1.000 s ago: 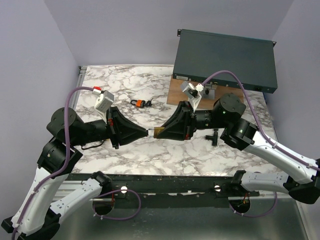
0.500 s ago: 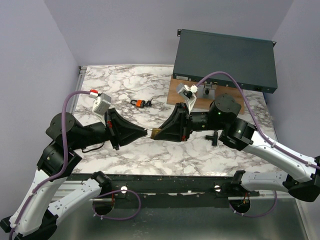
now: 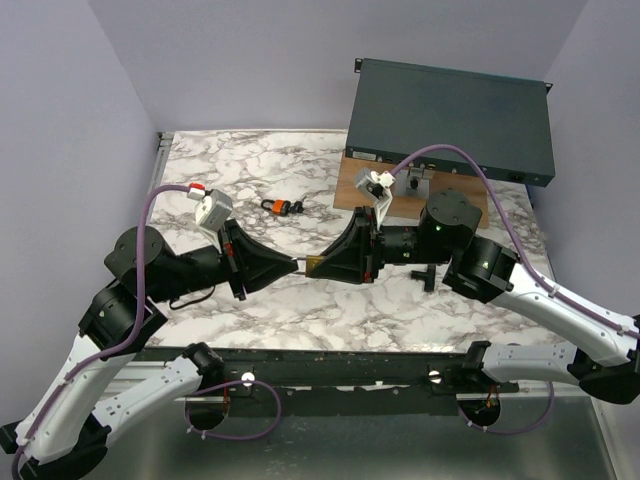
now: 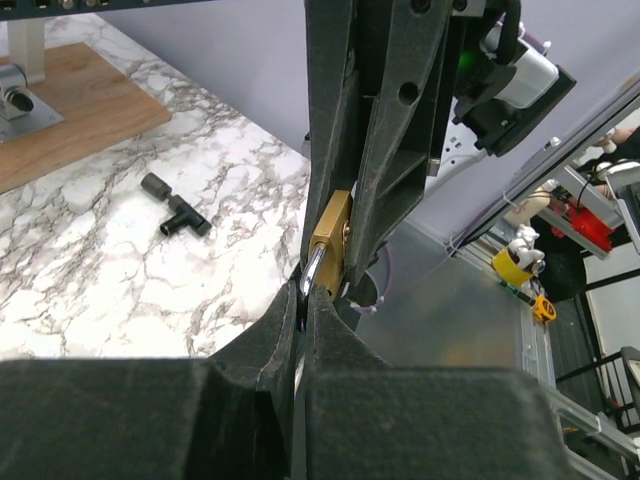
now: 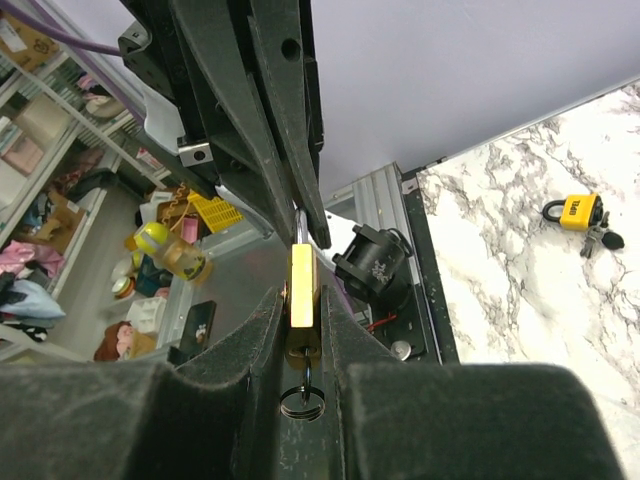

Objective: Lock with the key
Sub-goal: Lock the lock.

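A brass padlock (image 3: 318,264) hangs in the air above the table's middle, between the two grippers. My right gripper (image 5: 303,300) is shut on the padlock's body (image 5: 301,285). A key ring (image 5: 302,403) hangs from the lock's keyhole end between the fingers. The key itself is mostly hidden there. My left gripper (image 4: 303,295) is shut on the steel shackle (image 4: 312,275), tip to tip with the right gripper (image 3: 324,265). The brass body (image 4: 330,240) shows just beyond the left gripper (image 3: 293,266).
A yellow padlock with keys (image 3: 281,207) lies on the marble top at the back left. A black T-shaped fitting (image 4: 176,213) lies near the right arm. A wooden board with a metal fixture (image 3: 400,190) and a dark rack unit (image 3: 450,120) stand at the back right.
The left arm has shifted a little. The right wrist has turned slightly. Both grips hold, and the meeting point stays about where it was.
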Robot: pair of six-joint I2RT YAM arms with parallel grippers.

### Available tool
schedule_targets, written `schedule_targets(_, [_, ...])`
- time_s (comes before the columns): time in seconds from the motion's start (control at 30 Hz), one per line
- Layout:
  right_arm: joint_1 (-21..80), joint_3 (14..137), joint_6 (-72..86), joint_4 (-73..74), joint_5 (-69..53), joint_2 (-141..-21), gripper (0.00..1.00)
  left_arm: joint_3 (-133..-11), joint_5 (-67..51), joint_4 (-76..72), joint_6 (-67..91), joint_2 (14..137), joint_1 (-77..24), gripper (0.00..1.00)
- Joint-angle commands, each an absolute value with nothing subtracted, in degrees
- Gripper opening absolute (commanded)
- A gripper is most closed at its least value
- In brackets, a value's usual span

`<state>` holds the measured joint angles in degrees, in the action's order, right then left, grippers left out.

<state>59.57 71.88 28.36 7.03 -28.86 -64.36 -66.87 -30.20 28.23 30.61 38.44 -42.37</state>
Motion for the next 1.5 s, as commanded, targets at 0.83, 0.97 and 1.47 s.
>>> schedule_targets(0.83, [65.1,81.0,21.6,14.6,-2.5,-75.1,0.01,-74.9,-6.6,36.1,37.5,48.1,-56.1,0.0])
schedule_targets(0.97, [65.9,81.8,21.5,15.6,-0.8,-76.9,0.01,-75.1,-7.2,34.5,38.3,48.5,-56.6,0.0])
schedule_targets(1.47, [66.1,82.7,22.2,16.6,1.2,-79.7,0.01,-73.3,-14.2,25.8,41.9,48.2,-57.8,0.0])
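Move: Between the two grippers, some 33 cm above the table, is the brass lock. Its body lies about 3 cm to the right of the left hand, level with it, and the shackle about 3 cm to the left of the right hand, also level. The yellow lock lies about 14 cm ahead and 25 cm left of the left hand, the orange lock some 34 cm ahead and 8 cm left of it. The black fitting is roughly 13 cm ahead and 25 cm right of the right hand. Swinging both arms out together, the left still pinching the shackle and the right still gripping the lock body, the hands go about 6 cm forward and 4 cm down, and ease together by about 1 cm. The left wrist turns some 25 degrees counter-clockwise and the right some 20 clockwise, both pointing farther forward and rolling 13 degrees or so in opposite senses; the fingers keep their gaps. ##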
